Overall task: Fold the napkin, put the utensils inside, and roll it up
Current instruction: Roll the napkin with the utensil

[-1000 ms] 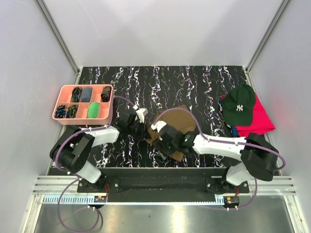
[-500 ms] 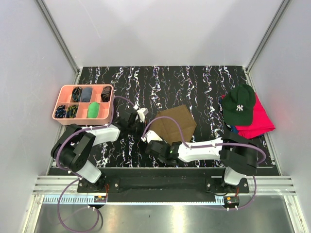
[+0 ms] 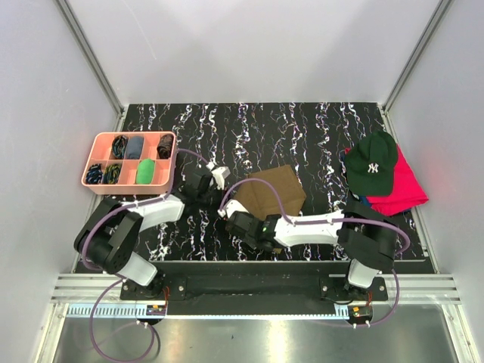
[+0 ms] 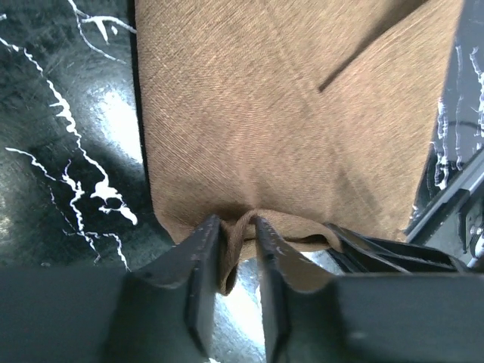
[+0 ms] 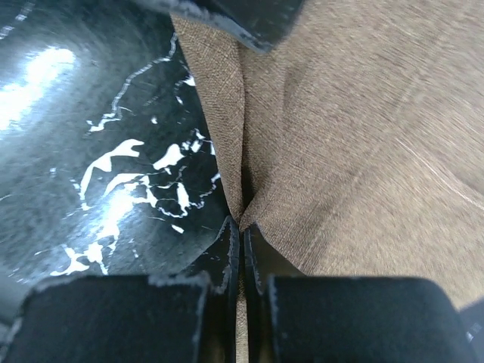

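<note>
The olive-brown napkin (image 3: 276, 189) lies flat on the black marbled table, right of the left gripper (image 3: 218, 183). In the left wrist view, the napkin (image 4: 287, 113) fills the upper middle of the frame. A small raised fold of its near edge stands between the slightly parted jaws of the left gripper (image 4: 238, 231), loose on one side. The right gripper (image 3: 231, 216) is at the napkin's near-left edge. In its wrist view the right gripper (image 5: 240, 231) is shut, pinching the napkin (image 5: 355, 136) at a creased edge. The utensils are out of view.
A pink compartment tray (image 3: 89, 165) holding small items stands at the left. A dark green cap (image 3: 372, 162) rests on a red cloth (image 3: 407, 190) at the right. The left gripper's fingers (image 5: 227, 15) show at the top of the right wrist view.
The right arm came down at the napkin's near-left edge, and its gripper closed on the cloth there. The left gripper's jaws have parted slightly round the fold they held.
</note>
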`<state>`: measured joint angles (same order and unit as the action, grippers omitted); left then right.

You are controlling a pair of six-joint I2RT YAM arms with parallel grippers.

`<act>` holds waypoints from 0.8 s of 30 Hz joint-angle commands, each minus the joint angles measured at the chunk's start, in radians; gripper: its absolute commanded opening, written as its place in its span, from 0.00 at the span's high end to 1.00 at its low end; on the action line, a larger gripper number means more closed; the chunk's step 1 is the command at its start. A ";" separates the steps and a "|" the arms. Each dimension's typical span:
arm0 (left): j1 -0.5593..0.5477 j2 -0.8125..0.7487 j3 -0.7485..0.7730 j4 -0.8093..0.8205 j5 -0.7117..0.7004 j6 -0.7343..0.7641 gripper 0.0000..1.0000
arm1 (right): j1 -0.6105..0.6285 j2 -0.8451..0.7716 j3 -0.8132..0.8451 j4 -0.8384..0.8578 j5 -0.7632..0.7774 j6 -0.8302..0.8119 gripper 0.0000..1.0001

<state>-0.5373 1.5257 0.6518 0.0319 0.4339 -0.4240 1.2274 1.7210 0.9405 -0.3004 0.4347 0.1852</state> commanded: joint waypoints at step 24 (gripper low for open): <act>0.010 -0.582 -0.348 0.115 -0.093 -0.045 0.23 | -0.516 0.005 -0.049 0.201 -1.335 0.068 1.00</act>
<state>-0.5289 0.9859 0.3271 0.0368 0.3267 -0.4706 0.7597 1.6691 0.8547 -0.1581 -0.6632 0.2295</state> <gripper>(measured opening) 0.758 0.012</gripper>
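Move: The left hand sits on the napkin's left corner, cloth still between its barely parted fingers; the napkin's middle is roughly 10 cm to its right, 1 cm ahead and 1 cm lower. The right hand already pinches the near-left edge, with the napkin's middle some 5 cm ahead and 5 cm to its right, at about table height. From the right hand, that left corner is about 6 cm left and 5 cm farther out. The right fingers keep their shut pinch on the napkin's near-left edge, drawing it back almost 3 cm, then lifting about 3 cm while easing forward, as the wrist turns over some 55 degrees from pointing forward-down to down-left. Meanwhile the left fingers spread wide and come free of the corner, rising about 4.5 cm, then backing away to the left and sinking slightly. ##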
